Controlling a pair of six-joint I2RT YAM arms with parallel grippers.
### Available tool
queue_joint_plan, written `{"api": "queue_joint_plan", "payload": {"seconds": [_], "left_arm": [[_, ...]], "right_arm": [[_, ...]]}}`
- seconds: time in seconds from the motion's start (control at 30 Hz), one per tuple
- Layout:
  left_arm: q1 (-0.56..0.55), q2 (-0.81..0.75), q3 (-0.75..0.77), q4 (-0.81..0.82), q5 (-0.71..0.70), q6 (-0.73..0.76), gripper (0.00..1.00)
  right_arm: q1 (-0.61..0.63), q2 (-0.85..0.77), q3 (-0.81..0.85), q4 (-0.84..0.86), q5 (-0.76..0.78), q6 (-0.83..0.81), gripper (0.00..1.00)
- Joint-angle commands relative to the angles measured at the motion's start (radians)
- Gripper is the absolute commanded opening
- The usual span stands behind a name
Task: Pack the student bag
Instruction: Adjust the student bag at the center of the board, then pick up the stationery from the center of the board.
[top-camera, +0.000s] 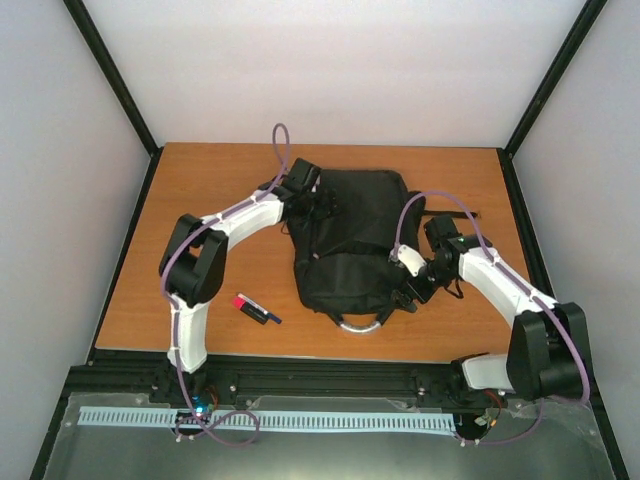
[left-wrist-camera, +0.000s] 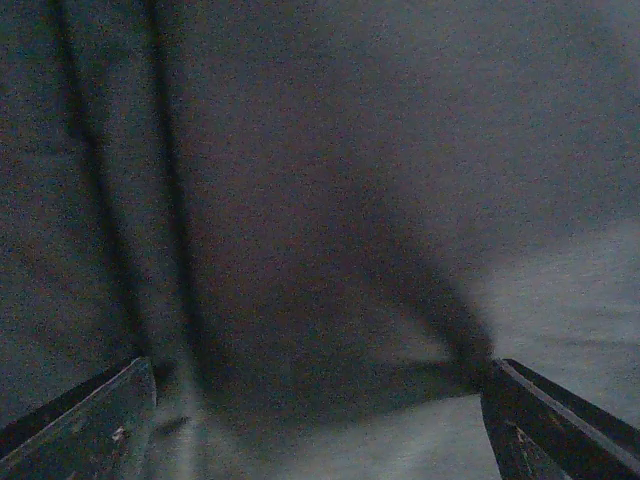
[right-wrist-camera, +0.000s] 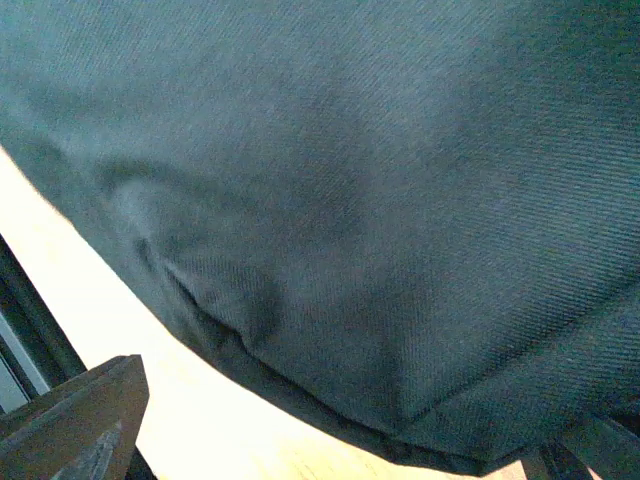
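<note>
The student bag (top-camera: 352, 240), a large black fabric backpack, lies flat in the middle of the wooden table with its grey loop handle (top-camera: 362, 324) toward the near edge. My left gripper (top-camera: 318, 206) is moving over the bag's far left part. In the left wrist view dark fabric (left-wrist-camera: 300, 200) fills the frame and the left gripper (left-wrist-camera: 320, 425) stands open, its fingers wide apart. My right gripper (top-camera: 410, 286) sits against the bag's near right side. In the right wrist view it (right-wrist-camera: 330, 445) is open, with the bag's seam edge (right-wrist-camera: 380, 300) just ahead over the table.
A small red and dark pen-like item (top-camera: 257, 309) lies on the table (top-camera: 200, 180) left of the bag, near my left arm's elbow. A black strap (top-camera: 455, 213) trails from the bag's right side. Black frame posts and white walls enclose the table.
</note>
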Motion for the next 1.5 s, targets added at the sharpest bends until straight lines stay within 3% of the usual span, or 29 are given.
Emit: {"api": "queue_joint_plan", "payload": {"seconds": [0.0, 0.17, 0.4, 0.5, 0.63, 0.8, 0.93, 1.2, 1.47], "left_arm": [[-0.049, 0.109, 0.193, -0.022, 0.164, 0.031, 0.91], [-0.051, 0.148, 0.344, -0.154, 0.171, 0.114, 0.88], [-0.050, -0.123, 0.338, -0.346, -0.098, 0.250, 0.90], [-0.051, -0.268, 0.239, -0.413, -0.195, 0.225, 0.91], [-0.051, -0.475, -0.053, -0.415, -0.229, 0.152, 0.88], [-0.051, -0.666, -0.366, -0.403, -0.229, 0.026, 0.84], [-0.051, -0.767, -0.545, -0.399, -0.200, -0.089, 0.79], [-0.051, -0.853, -0.696, -0.449, -0.240, -0.255, 0.65], [-0.051, -0.745, -0.726, -0.432, -0.210, -0.297, 0.58]], "right_arm": [[0.006, -0.066, -0.007, 0.044, -0.037, -0.066, 1.00], [-0.018, -0.121, 0.008, 0.038, -0.001, -0.077, 1.00], [-0.058, -0.264, 0.105, 0.054, 0.157, -0.041, 1.00], [-0.058, -0.311, 0.120, 0.067, 0.183, -0.036, 1.00], [-0.058, -0.269, 0.185, 0.069, 0.030, -0.013, 0.99], [-0.058, -0.202, 0.191, 0.269, -0.159, 0.120, 0.73], [-0.029, -0.200, 0.124, 0.344, -0.131, 0.102, 0.66], [-0.026, -0.255, 0.020, 0.398, -0.140, 0.089, 0.67], [-0.026, -0.250, 0.020, 0.384, -0.124, 0.068, 0.68]]}}
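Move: The student bag's middle lies about 8 cm back, 7 cm left and 5 cm below the left hand, which is at its upper surface; the zipper pull sits roughly 12 cm back and 2 cm left. The pink highlighter is some 25 cm back, 13 cm left and 8 cm below. From the right hand, the bag's middle is about 13 cm ahead, 10 cm left, and the handle some 5 cm back, 9 cm left. Left hand pushes the bag some 5 cm right-forward, then arcs back-left above the highlighter; right rises 11 cm. ##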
